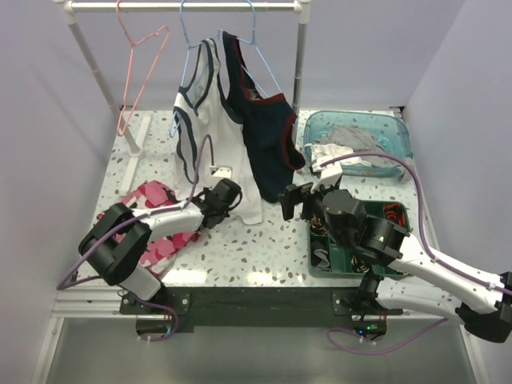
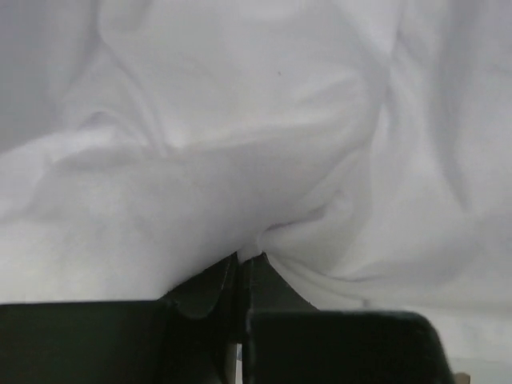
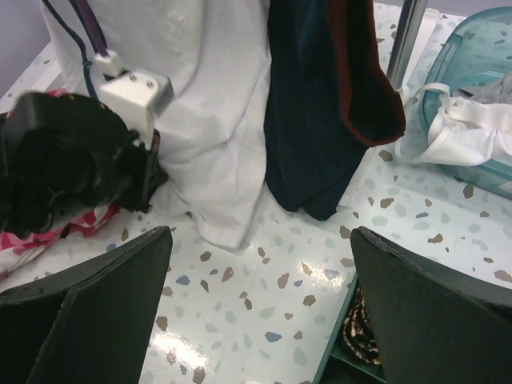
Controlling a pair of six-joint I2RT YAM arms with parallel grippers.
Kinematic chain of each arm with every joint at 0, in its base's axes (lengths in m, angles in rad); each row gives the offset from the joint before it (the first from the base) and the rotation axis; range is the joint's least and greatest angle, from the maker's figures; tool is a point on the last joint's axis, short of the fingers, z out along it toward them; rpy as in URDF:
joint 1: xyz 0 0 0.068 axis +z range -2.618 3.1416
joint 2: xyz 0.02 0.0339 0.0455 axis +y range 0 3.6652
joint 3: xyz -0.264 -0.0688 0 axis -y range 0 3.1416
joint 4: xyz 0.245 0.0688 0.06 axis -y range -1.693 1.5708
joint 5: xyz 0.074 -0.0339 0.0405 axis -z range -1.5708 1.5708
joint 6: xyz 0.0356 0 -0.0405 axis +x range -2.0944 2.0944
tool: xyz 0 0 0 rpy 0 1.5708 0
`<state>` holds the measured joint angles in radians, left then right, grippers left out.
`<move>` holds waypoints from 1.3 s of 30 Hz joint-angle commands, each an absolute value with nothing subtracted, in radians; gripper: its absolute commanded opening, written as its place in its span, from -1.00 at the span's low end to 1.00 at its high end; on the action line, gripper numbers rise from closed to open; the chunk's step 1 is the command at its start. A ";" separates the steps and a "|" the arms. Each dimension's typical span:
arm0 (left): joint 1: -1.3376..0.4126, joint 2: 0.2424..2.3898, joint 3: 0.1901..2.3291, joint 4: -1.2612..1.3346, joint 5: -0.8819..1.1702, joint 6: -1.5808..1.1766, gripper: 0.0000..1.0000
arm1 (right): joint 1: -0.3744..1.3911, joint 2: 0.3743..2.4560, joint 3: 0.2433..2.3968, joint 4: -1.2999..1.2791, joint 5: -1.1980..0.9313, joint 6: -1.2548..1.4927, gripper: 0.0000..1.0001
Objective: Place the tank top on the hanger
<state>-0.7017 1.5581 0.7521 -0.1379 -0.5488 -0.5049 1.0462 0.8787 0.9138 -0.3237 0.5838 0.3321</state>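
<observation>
The white tank top (image 1: 210, 128) with navy trim hangs from the light blue hanger (image 1: 190, 54) on the rail, and its hem reaches the table. My left gripper (image 1: 230, 194) is shut on a fold of its lower part. In the left wrist view white cloth (image 2: 240, 144) fills the frame, and a pinch of it sits between the closed jaws of the left gripper (image 2: 240, 260). My right gripper (image 1: 296, 200) stands open and empty above the table, right of the hem. In the right wrist view the tank top (image 3: 216, 120) hangs ahead of the right gripper (image 3: 260, 304).
A dark navy top (image 1: 264, 136) with red trim hangs beside the tank top. A pink hanger (image 1: 142, 60) hangs at the left of the rail. A pink camouflage garment (image 1: 160, 236) lies by the left arm. A teal basin (image 1: 394, 128) holds clothes, and a green bin (image 1: 320, 264) is at the right.
</observation>
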 commanded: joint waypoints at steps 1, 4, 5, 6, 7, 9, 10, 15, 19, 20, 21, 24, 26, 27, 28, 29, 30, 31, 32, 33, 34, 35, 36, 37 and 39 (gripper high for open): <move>-0.631 1.450 0.885 -0.083 -0.699 -0.506 -1.00 | 1.046 0.894 0.957 -0.276 0.581 0.328 0.95; -0.606 1.453 0.985 -0.025 -0.706 -0.459 -1.00 | 1.046 0.911 0.976 -0.276 0.586 0.318 0.95; -0.604 1.463 1.039 -0.015 -0.713 -0.428 -1.00 | 1.046 0.916 0.980 -0.275 0.586 0.314 0.95; -0.598 1.495 1.070 -0.017 -0.724 -0.416 -1.00 | 1.048 0.919 0.988 -0.275 0.589 0.311 0.95; -0.594 1.515 1.106 -0.015 -0.730 -0.397 -1.00 | 1.046 0.922 0.991 -0.273 0.589 0.307 0.95; -0.583 1.573 1.192 0.032 -0.764 -0.374 -1.00 | 1.046 0.928 0.999 -0.273 0.591 0.305 0.95; -0.575 1.591 1.231 0.044 -0.772 -0.361 -1.00 | 1.046 0.928 1.000 -0.272 0.591 0.304 0.95; -0.514 1.705 1.330 0.101 -0.778 -0.333 -1.00 | 1.048 0.934 1.003 -0.278 0.594 0.298 0.95; -0.491 1.827 1.410 0.074 -0.752 -0.333 -1.00 | 1.046 0.937 0.997 -0.287 0.592 0.301 0.95; -0.485 1.866 1.408 0.072 -0.730 -0.337 -1.00 | 1.046 0.934 0.993 -0.288 0.589 0.304 0.95; -0.480 1.887 1.405 0.069 -0.707 -0.342 -1.00 | 1.046 0.934 0.991 -0.290 0.589 0.307 0.95; -0.476 1.951 1.381 0.064 -0.658 -0.377 -1.00 | 1.046 0.931 0.988 -0.298 0.587 0.313 0.95; -0.476 1.973 1.339 0.078 -0.631 -0.402 -1.00 | 1.046 0.928 0.986 -0.299 0.583 0.319 0.95; -0.476 1.976 1.327 0.075 -0.624 -0.406 -1.00 | 1.046 0.927 0.985 -0.301 0.581 0.319 0.95; -0.476 1.977 1.310 0.074 -0.618 -0.411 -1.00 | 1.048 0.927 0.985 -0.302 0.581 0.321 0.95; -0.477 1.967 1.298 0.080 -0.598 -0.408 -1.00 | 1.046 0.927 0.983 -0.302 0.578 0.324 0.95; -0.477 1.954 1.272 0.087 -0.586 -0.405 -0.84 | 1.046 0.927 0.983 -0.304 0.578 0.325 0.95; -0.477 1.938 1.256 0.100 -0.571 -0.399 -0.63 | 1.046 0.928 0.983 -0.302 0.577 0.325 0.95; -0.479 1.898 1.243 0.118 -0.543 -0.393 -0.44 | 1.046 0.931 0.982 -0.299 0.575 0.327 0.95; -0.479 1.875 1.217 0.123 -0.528 -0.382 -0.13 | 1.048 0.931 0.982 -0.296 0.575 0.328 0.95; -0.483 1.830 1.206 0.124 -0.490 -0.377 0.03 | 1.048 0.936 0.983 -0.296 0.574 0.328 0.95; -0.485 1.810 1.200 0.109 -0.467 -0.373 0.28 | 1.046 0.937 0.982 -0.292 0.574 0.330 0.95; -0.491 1.792 1.192 0.088 -0.457 -0.370 0.35 | 1.046 0.937 0.982 -0.291 0.571 0.333 0.95; -0.509 1.746 1.184 0.068 -0.456 -0.371 0.41 | 1.048 0.939 0.980 -0.288 0.569 0.334 0.96; -0.531 1.692 1.128 0.051 -0.445 -0.374 0.53 | 1.046 0.942 0.979 -0.281 0.565 0.336 0.96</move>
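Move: The left gripper already pinches the hem of the white tank top low over the table; the table spot under its blue hanger lies about 18 cm ahead, 2 cm to the left and 3 cm lower. The dark tank top's middle hangs some 14 cm ahead, 12 cm right and 18 cm above; the pink camouflage garment lies about 17 cm left and 8 cm back. From the idle right hand, that spot is roughly 25 cm ahead, 20 cm left and 28 cm down. Bring the left gripper forward and up in a quick arc, still pinching the white tank top's hem, climbing about 20 cm and tilting the fingers upward. Carry on forward to some 20 cm out, sinking towards the table beneath the hanger, fingers tipping partly back down; then draw back about 4 cm while opening them to release the hem. ##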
